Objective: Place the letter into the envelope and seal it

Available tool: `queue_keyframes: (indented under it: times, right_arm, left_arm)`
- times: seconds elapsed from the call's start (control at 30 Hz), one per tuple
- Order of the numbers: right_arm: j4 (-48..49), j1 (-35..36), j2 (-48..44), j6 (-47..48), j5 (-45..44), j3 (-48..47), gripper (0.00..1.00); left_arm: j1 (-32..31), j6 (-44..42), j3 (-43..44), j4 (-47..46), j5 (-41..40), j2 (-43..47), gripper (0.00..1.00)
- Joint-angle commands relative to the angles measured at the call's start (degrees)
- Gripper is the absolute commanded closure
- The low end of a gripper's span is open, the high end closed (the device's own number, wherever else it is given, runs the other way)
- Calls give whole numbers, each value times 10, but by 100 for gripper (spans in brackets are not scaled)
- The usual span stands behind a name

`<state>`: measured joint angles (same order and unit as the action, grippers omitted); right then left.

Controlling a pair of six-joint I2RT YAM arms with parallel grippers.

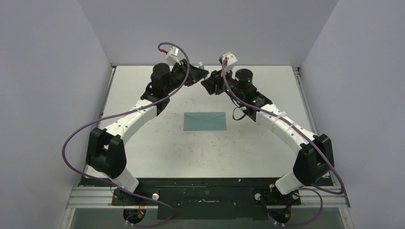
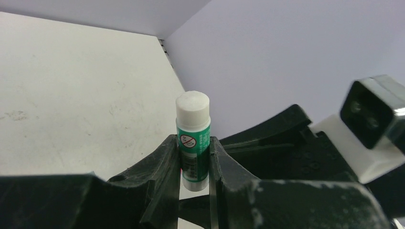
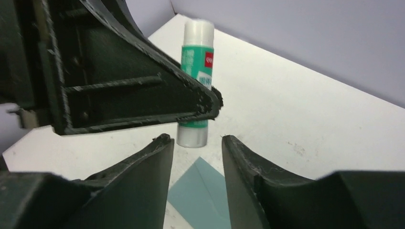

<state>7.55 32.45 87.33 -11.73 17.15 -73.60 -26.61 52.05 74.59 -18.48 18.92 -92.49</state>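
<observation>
The teal envelope (image 1: 205, 121) lies flat at the middle of the table, its triangular flap down; a corner of the envelope (image 3: 203, 191) shows below my right jaws. The letter is out of view. My left gripper (image 2: 195, 143) is raised over the far part of the table and shut on a white-and-green glue tube (image 2: 193, 138), which it holds upright. My right gripper (image 3: 193, 139) faces it from the right, open. Its fingers (image 3: 143, 171) stand either side of the lower end of the glue tube (image 3: 196, 62) without touching it.
Both arms meet over the back of the white table (image 1: 143, 143), near the rear wall. The left gripper's finger (image 3: 133, 86) crosses the top of the right wrist view, close to my right jaws.
</observation>
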Motion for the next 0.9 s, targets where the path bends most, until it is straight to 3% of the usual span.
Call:
queue_keyframes:
  times: [0.0,0.07,0.17,0.53,0.87]
  right_arm:
    - [-27,-37,-34,-59,78,27,46]
    - [-13,-69,-50,-88,117,38,31]
    - [-5,-112,-77,-119,178,48,23]
    - [9,-189,-128,-224,242,40,19]
    - [103,-188,-83,-292,300,-9,21]
  left_arm:
    - [-11,-21,32,-47,50,13,100]
    - [-9,-50,36,-34,59,10,100]
    - [-9,-102,42,-16,83,9,100]
    - [-14,-340,80,50,189,17,100]
    - [-14,-353,74,5,258,19,100]
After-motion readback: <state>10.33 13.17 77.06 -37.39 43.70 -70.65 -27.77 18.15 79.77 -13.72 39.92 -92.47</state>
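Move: The left fingers still pinch the glue stick around its middle; the closed envelope they will take it to lies on the table about 33 cm below that hand, some 2 cm back and with no sideways offset. From the right hand, whose loosened tips are at the stick's lower end, the stick's middle is about 3 cm ahead, 3 cm up and level sideways, while the envelope lies roughly 2 cm ahead, straight in line sideways, 31 cm below. The right hand frees its already loosened fingers from the lower end of the glue stick, spreading them wide as it dips a little and sweeps some 9 cm to its right, then climbs to about 7 cm above where it began while easing slightly back and rolling its left side upward. Meanwhile the left hand keeps its pinch on the stick, draws back about 5 cm and a little to the right, and turns through some 40 degrees, its fingers swinging clockwise to point more to the right and the stick's top leaning back. ##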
